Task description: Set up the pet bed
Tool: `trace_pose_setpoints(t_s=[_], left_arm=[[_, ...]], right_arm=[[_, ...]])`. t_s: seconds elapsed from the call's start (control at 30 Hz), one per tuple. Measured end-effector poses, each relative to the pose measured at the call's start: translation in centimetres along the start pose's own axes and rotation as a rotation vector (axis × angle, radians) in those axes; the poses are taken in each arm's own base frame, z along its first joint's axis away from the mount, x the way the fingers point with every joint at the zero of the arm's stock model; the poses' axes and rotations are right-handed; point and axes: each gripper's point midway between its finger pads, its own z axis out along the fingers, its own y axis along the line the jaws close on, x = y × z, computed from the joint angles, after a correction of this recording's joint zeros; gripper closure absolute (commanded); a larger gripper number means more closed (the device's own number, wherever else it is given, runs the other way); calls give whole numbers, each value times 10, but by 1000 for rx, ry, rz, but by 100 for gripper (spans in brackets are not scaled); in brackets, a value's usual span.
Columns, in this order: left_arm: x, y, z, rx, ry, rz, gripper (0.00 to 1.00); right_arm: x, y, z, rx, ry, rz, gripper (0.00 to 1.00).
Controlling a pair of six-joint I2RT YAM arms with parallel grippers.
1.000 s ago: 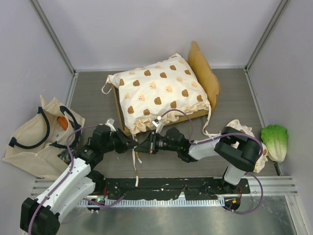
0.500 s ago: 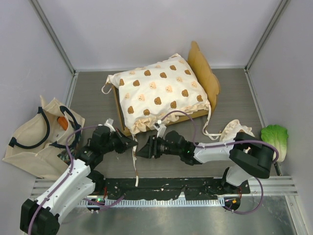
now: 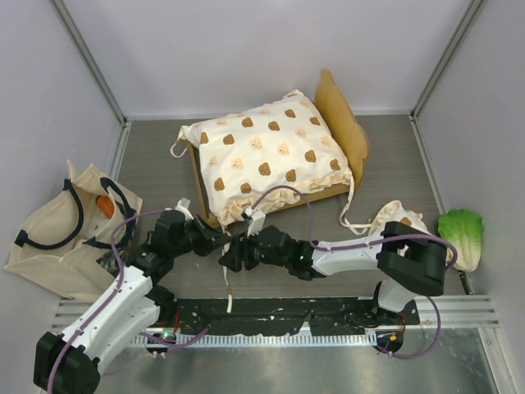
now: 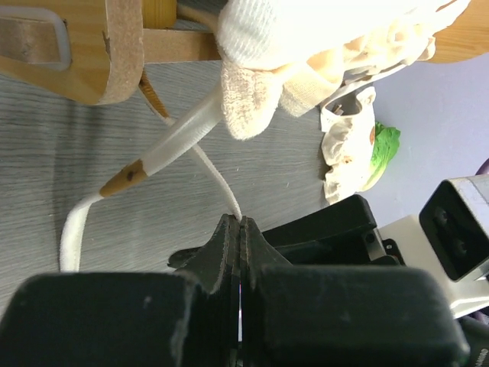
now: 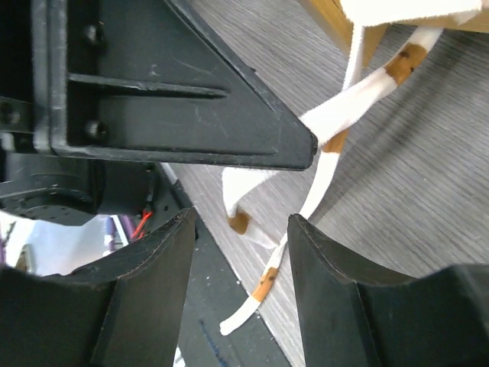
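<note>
The pet bed (image 3: 337,112) is a light-wood frame with a scalloped headboard, standing mid-table under a cream bear-print cushion (image 3: 267,156). Cream tie straps (image 3: 226,272) hang from the cushion's near left corner onto the table. My left gripper (image 3: 221,240) sits just in front of that corner; in the left wrist view it (image 4: 241,223) is shut on a thin white tie (image 4: 218,180). My right gripper (image 3: 226,256) is right beside it, jaws open. In the right wrist view it (image 5: 241,218) straddles loose tie ends (image 5: 263,294) without touching them.
A beige tote bag (image 3: 57,234) with black handles lies at the left. A green lettuce toy (image 3: 461,234) rests against the right wall, with a small cream cloth (image 3: 398,215) beside it. A black rail (image 3: 287,316) runs along the near edge.
My right gripper has opened, let go of the tie and turned beside the left gripper. My left gripper has closed on the thin tie.
</note>
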Motion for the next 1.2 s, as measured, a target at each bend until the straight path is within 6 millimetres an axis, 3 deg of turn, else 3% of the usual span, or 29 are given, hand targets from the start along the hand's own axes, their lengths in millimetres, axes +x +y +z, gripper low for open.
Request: trace_pose_setpoints(t_s=[0.1, 0.2, 0.23, 0.33, 0.43, 0.47, 0.53, 0.57, 0.6, 0.87, 1.2], left_arm=[[0, -1, 0, 4, -1, -2, 100], [0, -2, 0, 6, -2, -13, 100], [-1, -2, 0, 7, -2, -16, 100], [-1, -4, 0, 12, -4, -18, 100], [-2, -5, -1, 18, -7, -16, 99], [-2, -6, -1, 22, -10, -15, 86], [-3, -6, -2, 25, -21, -9, 80], [-4, -6, -3, 25, -26, -8, 67], [-4, -6, -3, 24, -28, -4, 63], [-2, -1, -7, 18, -32, 22, 52], [15, 4, -8, 30, 43, 57, 51]], right_arm=[[3, -7, 7, 52, -21, -50, 46], [12, -18, 13, 103, -25, -108, 72], [14, -22, 14, 115, -28, -126, 88], [15, -24, 16, 124, -42, -164, 99], [13, -20, 16, 108, -64, -184, 99], [13, -19, 15, 104, -66, -187, 99], [15, -21, 9, 99, -67, -188, 99], [17, -22, 6, 96, -65, -188, 99], [18, -22, 3, 92, -64, -186, 99], [23, -10, -11, 17, -44, -167, 99], [22, -1, -16, -49, -35, -152, 99]])
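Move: The hanging end of the tie that the left fingers still hold lies about 3 cm below the open right gripper and 1 cm ahead; from the left gripper it is some 5 cm back, 1 cm left and 4 cm down. From the right gripper, the bed frame's front corner is about 8 cm ahead, 4 cm left and 8 cm down, while the second tie's middle lies roughly 6 cm back, 1 cm left and 9 cm down. Drop the right gripper about 3 cm, edging slightly forward, and pinch the tie at its brown-patched end while the left fingers still grip it. Then draw it back some 3 cm, rightward and up about 2 cm each. As that pull begins, open the left fingers halfway to let go of the tie, then ease the left gripper back about 2 cm. ##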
